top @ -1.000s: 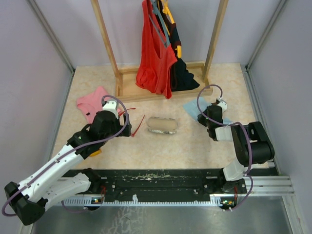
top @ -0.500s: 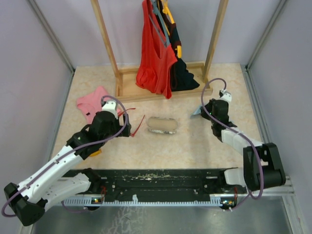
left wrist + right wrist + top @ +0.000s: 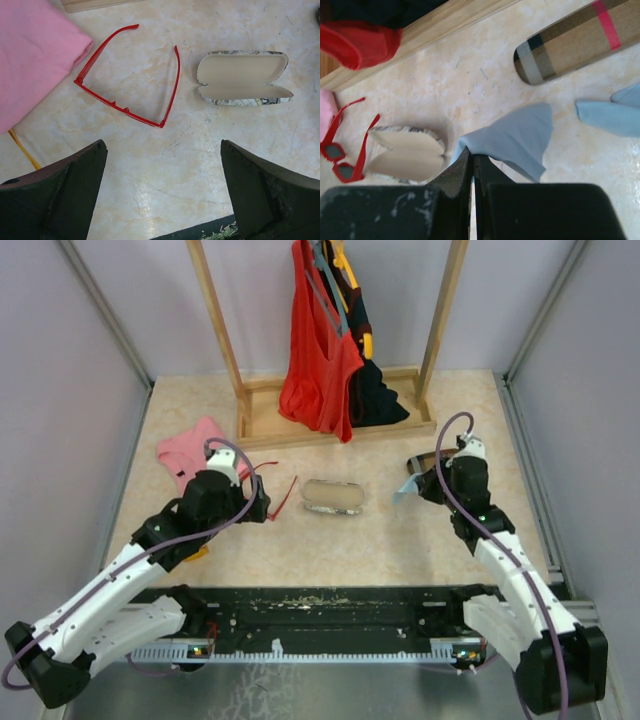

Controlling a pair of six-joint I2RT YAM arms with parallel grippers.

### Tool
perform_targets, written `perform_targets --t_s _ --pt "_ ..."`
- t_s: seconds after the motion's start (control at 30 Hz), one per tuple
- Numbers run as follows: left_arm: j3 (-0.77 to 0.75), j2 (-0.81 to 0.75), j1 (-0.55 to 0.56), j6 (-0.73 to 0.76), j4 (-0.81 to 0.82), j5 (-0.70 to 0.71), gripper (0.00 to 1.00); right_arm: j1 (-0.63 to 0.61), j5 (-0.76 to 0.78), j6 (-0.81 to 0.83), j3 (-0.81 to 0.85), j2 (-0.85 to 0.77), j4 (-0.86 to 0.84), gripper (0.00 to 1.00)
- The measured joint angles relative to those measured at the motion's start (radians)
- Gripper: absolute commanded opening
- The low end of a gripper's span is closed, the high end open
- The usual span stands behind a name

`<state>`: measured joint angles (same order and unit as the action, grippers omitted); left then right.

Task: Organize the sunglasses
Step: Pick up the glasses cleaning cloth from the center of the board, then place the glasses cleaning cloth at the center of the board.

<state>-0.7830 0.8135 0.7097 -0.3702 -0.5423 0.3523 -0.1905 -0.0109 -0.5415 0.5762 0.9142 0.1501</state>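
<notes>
The sunglasses [image 3: 120, 107] lie on the table with their thin red arms spread, left of the open case [image 3: 243, 78]. They also show in the top view [image 3: 284, 494] and the right wrist view [image 3: 342, 161]. My left gripper [image 3: 163, 148] hovers just near of them, open and empty; in the top view the left gripper [image 3: 256, 504] sits beside them. My right gripper [image 3: 472, 153] is shut on a corner of the light blue cloth [image 3: 516, 136], which hangs from its tips [image 3: 406, 487]. In the top view the right gripper [image 3: 428, 484] is right of the case [image 3: 333, 497].
A brown plaid case [image 3: 575, 42] with a red stripe lies behind the cloth. A pink cloth [image 3: 190, 450] lies at the left. The wooden rack base [image 3: 330, 430] holds a hanging red garment [image 3: 320, 350] and a dark one [image 3: 378, 395]. A black rail [image 3: 320, 605] runs along the near edge.
My right gripper has shut on the blue cloth and raised it off the table, pulling it slightly nearer while the right arm stretched out. The left arm has barely moved.
</notes>
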Motion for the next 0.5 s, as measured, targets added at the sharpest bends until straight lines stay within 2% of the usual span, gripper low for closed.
perform_targets --t_s 0.27,0.5 --pt "0.014 -0.013 0.000 -0.032 0.004 -0.033 1.00 -0.150 -0.044 -0.001 0.076 -0.165 0.272 0.00" --pt "0.045 -0.013 0.000 -0.081 0.011 -0.071 1.00 -0.254 -0.142 -0.029 0.120 -0.187 0.373 0.00"
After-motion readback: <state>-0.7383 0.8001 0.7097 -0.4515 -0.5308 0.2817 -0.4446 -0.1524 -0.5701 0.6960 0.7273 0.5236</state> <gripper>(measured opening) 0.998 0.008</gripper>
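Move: The right hand already holds the light blue cleaning cloth some 12 cm above the board. The open glasses case lies about 21 cm to its left and 1 cm ahead; the brown case is some 12 cm ahead and 8 cm right, the other blue cloth about 4 cm ahead and 12 cm right. The red sunglasses lie 17 cm left of the open case and 2 cm farther out. From the left hand, the open case is roughly 10 cm ahead, 16 cm right and 15 cm down. Still pinching the blue cloth in shut fingers, the right hand carries it back about 9 cm and left some 7, rising slightly, towards the near side of the open glasses case and away from the brown case. The wrist swings about 20 degrees counter-clockwise. The left hand, wide open and empty, eases down, back and right by a couple of centimetres in all. ##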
